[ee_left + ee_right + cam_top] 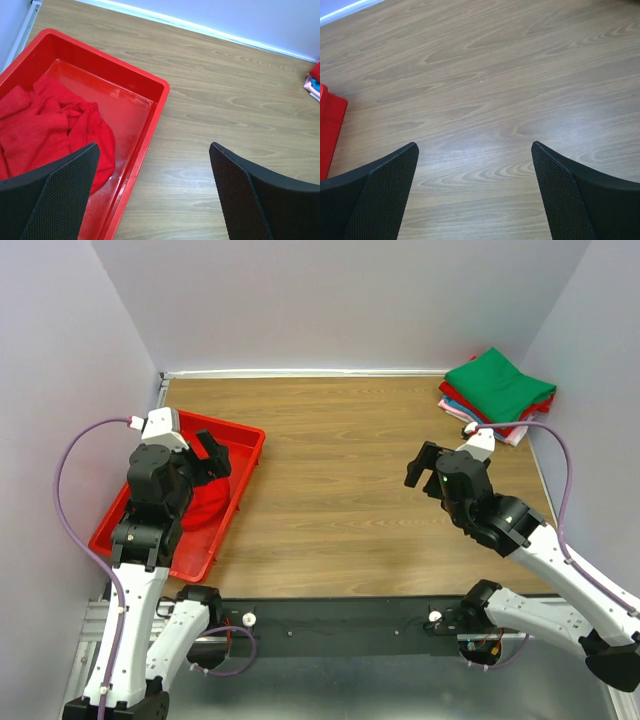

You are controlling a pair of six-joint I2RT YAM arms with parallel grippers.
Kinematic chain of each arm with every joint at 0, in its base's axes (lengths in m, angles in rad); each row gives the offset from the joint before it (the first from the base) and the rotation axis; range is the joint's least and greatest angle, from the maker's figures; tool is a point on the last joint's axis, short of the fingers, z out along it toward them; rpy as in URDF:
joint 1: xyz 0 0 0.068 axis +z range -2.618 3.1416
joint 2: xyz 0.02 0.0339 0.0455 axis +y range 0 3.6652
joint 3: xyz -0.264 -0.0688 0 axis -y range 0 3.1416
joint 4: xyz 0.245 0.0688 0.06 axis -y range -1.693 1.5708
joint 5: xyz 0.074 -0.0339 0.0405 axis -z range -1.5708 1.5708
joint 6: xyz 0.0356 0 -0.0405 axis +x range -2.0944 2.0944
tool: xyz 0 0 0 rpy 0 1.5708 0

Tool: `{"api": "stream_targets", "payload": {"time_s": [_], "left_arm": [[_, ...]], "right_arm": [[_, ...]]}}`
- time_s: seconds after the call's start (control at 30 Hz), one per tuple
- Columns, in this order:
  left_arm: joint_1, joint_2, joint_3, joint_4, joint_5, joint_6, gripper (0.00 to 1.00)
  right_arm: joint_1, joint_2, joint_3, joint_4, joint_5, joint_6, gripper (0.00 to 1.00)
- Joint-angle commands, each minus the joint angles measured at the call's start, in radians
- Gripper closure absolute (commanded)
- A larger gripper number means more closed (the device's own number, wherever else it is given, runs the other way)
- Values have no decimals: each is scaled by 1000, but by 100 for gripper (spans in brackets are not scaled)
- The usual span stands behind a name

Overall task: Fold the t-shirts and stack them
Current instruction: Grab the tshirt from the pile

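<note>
A crumpled bright red t-shirt [45, 130] lies in the red plastic tray [150, 125] at the table's left; it also shows in the top view [205, 502]. My left gripper [212, 455] hovers above the tray's right rim, open and empty; in its wrist view [152, 192] one finger is over the shirt, the other over bare wood. A stack of folded t-shirts [498, 390], green on top with red, blue and pink below, sits at the far right corner. My right gripper [425, 465] is open and empty above the table's middle right [475, 192].
The red tray [245, 445] stands along the left wall. Purple-grey walls enclose the wooden table [340, 480] on three sides. Purple cables loop off both arms. The tray's corner [330, 130] shows at the left edge of the right wrist view.
</note>
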Motion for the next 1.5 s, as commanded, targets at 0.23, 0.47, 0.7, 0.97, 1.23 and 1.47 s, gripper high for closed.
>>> {"api": "stream_targets", "payload": {"time_s": [0.23, 0.47, 0.7, 0.97, 1.23, 1.47], "left_arm": [[0, 36, 2, -25, -110, -43, 2], [0, 96, -12, -83, -215, -89, 2], [22, 268, -35, -146, -263, -172, 2], [97, 340, -127, -147, -279, -368, 2], [140, 475, -185, -91, -314, -508, 2], [195, 611, -225, 15, -297, -503, 2]], "right_arm": [[-2, 10, 93, -52, 139, -67, 0], [0, 22, 91, -54, 153, -87, 0], [-5, 51, 70, -54, 179, -52, 0], [-38, 55, 48, -49, 203, 16, 0], [-187, 219, 96, 21, -6, 10, 0], [-276, 266, 97, 67, -137, 7, 0]]}}
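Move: The red t-shirt lies crumpled in the bin, its middle about 9 cm to the left of the left gripper, some 4 cm farther out and roughly 28 cm below it. The red bin surrounds it, its middle about 11 cm left and 4 cm ahead of that gripper, while the bin's right rim runs about 2 cm to the gripper's right, 3 cm ahead. From the right gripper the red t-shirt is some 55 cm left and 4 cm ahead. Bring the left gripper down about 23 cm into the bin towards the red t-shirt, starting gently, then sinking faster while easing some 8 cm left. On the way tip the fingers steeply down and turn them counter-clockwise, each by about 40 degrees, keeping them wide open. Let the empty right gripper rise slightly, shift right, then reach forward and down over bare table. ##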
